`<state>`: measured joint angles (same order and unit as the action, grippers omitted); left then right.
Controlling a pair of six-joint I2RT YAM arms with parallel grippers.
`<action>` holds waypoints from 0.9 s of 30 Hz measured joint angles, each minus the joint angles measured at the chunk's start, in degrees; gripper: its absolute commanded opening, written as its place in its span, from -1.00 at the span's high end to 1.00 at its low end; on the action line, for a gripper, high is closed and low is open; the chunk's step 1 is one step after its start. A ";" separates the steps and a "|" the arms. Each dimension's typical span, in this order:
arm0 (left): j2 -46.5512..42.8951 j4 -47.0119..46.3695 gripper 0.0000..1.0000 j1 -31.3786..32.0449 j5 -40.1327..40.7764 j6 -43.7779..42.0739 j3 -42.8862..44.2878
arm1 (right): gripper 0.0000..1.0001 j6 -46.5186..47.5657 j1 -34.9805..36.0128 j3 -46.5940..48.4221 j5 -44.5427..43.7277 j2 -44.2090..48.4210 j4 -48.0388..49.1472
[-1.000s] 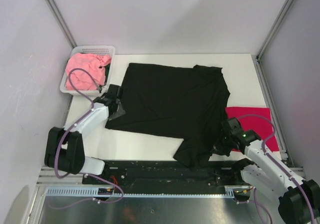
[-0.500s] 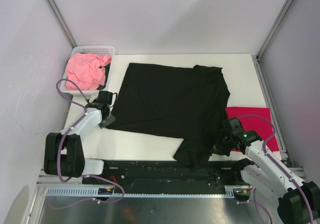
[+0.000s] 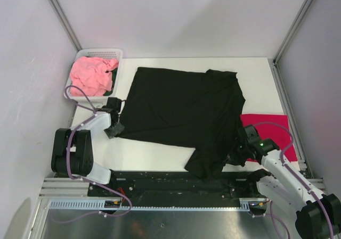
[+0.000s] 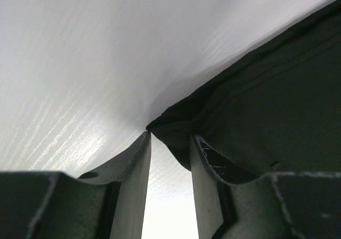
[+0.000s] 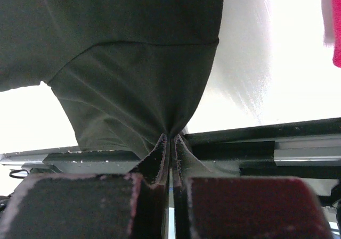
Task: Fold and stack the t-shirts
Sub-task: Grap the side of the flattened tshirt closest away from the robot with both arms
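The black t-shirt (image 3: pixel 181 108) lies spread over the middle of the white table (image 3: pixel 149 149). My left gripper (image 3: pixel 114 126) is low at its near-left corner. In the left wrist view the gripper (image 4: pixel 170 139) is open, with the corner of the black cloth (image 4: pixel 256 90) lying between its fingertips. My right gripper (image 3: pixel 235 156) is shut on the shirt's near-right edge, and the cloth (image 5: pixel 133 63) bunches into its closed jaws (image 5: pixel 171 138). The crimson t-shirt (image 3: pixel 273 126) lies folded at the right. The salmon pink t-shirt (image 3: pixel 91 75) is crumpled in the basket.
The white mesh basket (image 3: pixel 99 52) stands at the table's far left corner, close behind my left arm. A black rail (image 3: pixel 176 178) runs along the near edge, with the shirt's near part hanging over it. White walls close in the sides and back.
My left gripper has drawn back to the left and toward me, off the shirt's left edge, down to its near-left corner. The right gripper and the shirts have not moved.
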<state>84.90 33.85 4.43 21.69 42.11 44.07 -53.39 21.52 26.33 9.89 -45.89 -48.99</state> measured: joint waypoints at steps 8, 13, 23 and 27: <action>0.98 -1.27 0.75 0.00 0.13 0.50 0.61 | 1.00 0.66 -0.28 3.87 0.09 0.00 -1.36; 0.22 -1.49 0.99 0.00 0.20 0.35 0.52 | 1.00 1.22 -0.50 7.19 0.07 0.42 -2.99; -20.63 2.51 1.00 -0.02 1.11 1.44 -6.34 | 1.00 1.05 -0.81 9.07 0.94 5.99 -9.22; -27.71 5.95 1.00 0.00 1.51 1.55 -8.26 | 1.00 0.66 -0.61 10.34 1.51 8.85 -13.53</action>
<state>57.19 39.79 4.43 23.20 43.66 35.81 -52.73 20.91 36.67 11.40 -37.04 -62.52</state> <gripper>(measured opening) 0.008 0.010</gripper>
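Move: The black t-shirt's near-left corner lies between the left hand's open fingers, level and straight ahead at 0 cm, about 1 cm below; the white basket is roughly 25 cm farther out and 10 cm to its left. The right hand already grips the shirt's near-right edge at its fingertips; the loose flap is some 10 cm left and 2 cm back, the red shirt about 9 cm ahead and 17 cm right, both about 3 cm below. Left fingers pinch the corner, then raise it about 6 cm and back; right hand rises likewise, still gripping. ##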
